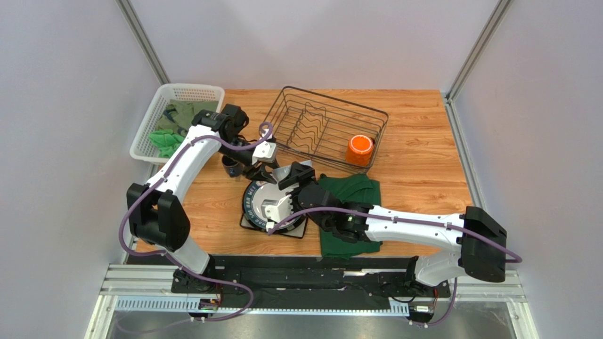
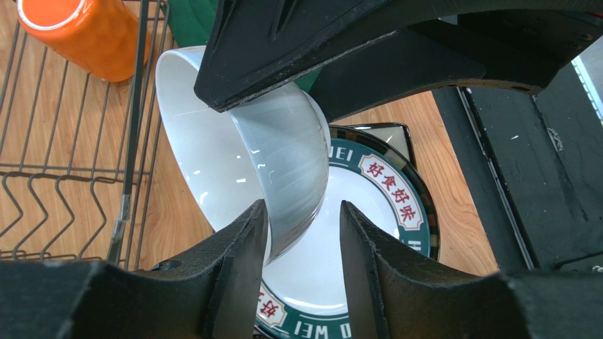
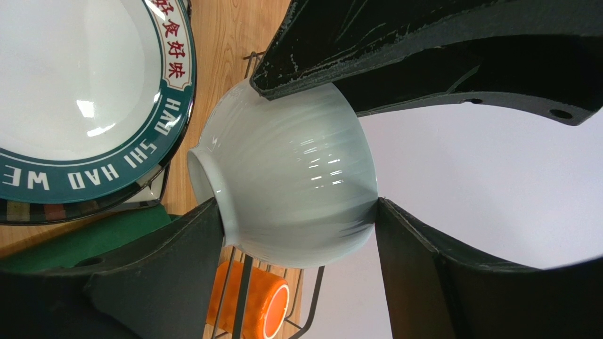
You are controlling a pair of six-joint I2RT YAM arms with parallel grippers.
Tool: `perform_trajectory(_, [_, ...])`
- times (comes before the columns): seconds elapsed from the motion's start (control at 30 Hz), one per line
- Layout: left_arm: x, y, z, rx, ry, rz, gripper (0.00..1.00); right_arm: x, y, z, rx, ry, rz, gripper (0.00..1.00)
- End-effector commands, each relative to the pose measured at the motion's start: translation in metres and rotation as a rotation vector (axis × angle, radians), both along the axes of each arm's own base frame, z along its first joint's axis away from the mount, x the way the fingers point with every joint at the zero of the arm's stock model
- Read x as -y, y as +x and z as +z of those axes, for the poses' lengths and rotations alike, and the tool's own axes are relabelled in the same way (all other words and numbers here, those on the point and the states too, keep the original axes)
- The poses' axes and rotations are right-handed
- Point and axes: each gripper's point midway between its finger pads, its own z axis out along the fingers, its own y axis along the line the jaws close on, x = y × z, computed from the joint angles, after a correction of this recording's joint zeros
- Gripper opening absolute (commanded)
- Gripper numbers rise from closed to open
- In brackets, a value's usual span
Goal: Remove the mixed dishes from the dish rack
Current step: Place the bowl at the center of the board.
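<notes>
My right gripper [image 3: 297,205] is shut on the white bowl [image 3: 283,176], one finger against its foot and the other against its rim. It holds the bowl on its side above a round dark-rimmed plate [image 2: 375,191]. My left gripper [image 2: 304,212] is open and straddles the bowl's [image 2: 283,155] wall. Its left finger [image 2: 240,247] lies close along the wall, and a gap shows at its right finger. The two grippers [image 1: 267,173] [image 1: 296,175] meet just in front of the dish rack [image 1: 336,99]. An orange mug [image 1: 359,148] stands in the rack's right corner.
The round plate [image 1: 249,198] lies on a square dark-edged dish whose corner [image 2: 393,134] sticks out. A green cloth [image 1: 350,205] lies to its right. A white perforated basket [image 1: 159,116] with green cloths stands at the back left. A dark mug [image 1: 230,166] sits under my left arm.
</notes>
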Motion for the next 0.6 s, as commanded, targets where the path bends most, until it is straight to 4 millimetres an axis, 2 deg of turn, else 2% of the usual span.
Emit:
perform_trajectory(0.0, [-0.011, -0.066, 0.004, -0.346, 0.059, -0.020, 0.49, -0.012, 0.005, 0.049, 0.083, 0.135, -0.019, 0.68])
perform_trajectory(0.27, [-0.007, -0.080, -0.006, -0.394, 0.062, -0.054, 0.47, -0.013, 0.006, 0.051, 0.091, 0.135, -0.019, 0.68])
perform_trajectory(0.37, [-0.005, -0.081, -0.007, -0.408, 0.064, -0.057, 0.42, -0.014, 0.005, 0.050, 0.092, 0.131, -0.019, 0.68])
perform_trajectory(0.47, [-0.004, -0.085, -0.009, -0.430, 0.065, -0.060, 0.33, -0.014, 0.005, 0.051, 0.097, 0.134, -0.021, 0.68])
perform_trajectory(0.57, [-0.003, -0.087, -0.011, -0.448, 0.076, -0.060, 0.16, -0.014, 0.006, 0.051, 0.101, 0.133, -0.023, 0.68])
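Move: The white bowl sits in my right hand, its middle about 2 cm ahead and 2 cm left of that hand. From my left hand it lies some 6 cm right and 2 cm ahead, nearly level, its wall already between my open fingers. The plate stack is about 11 cm back, 7 cm left and 13 cm below my right hand. The blue mug stands roughly 17 cm left, 2 cm ahead and 11 cm below my left hand. I close my left fingers from about half open onto the bowl's wall and pinch it, one finger inside and one outside, while that hand sinks about 2.5 cm and draws back about 2 cm, rolling slightly. My right hand keeps its hold across the bowl, easing barely down and back. ##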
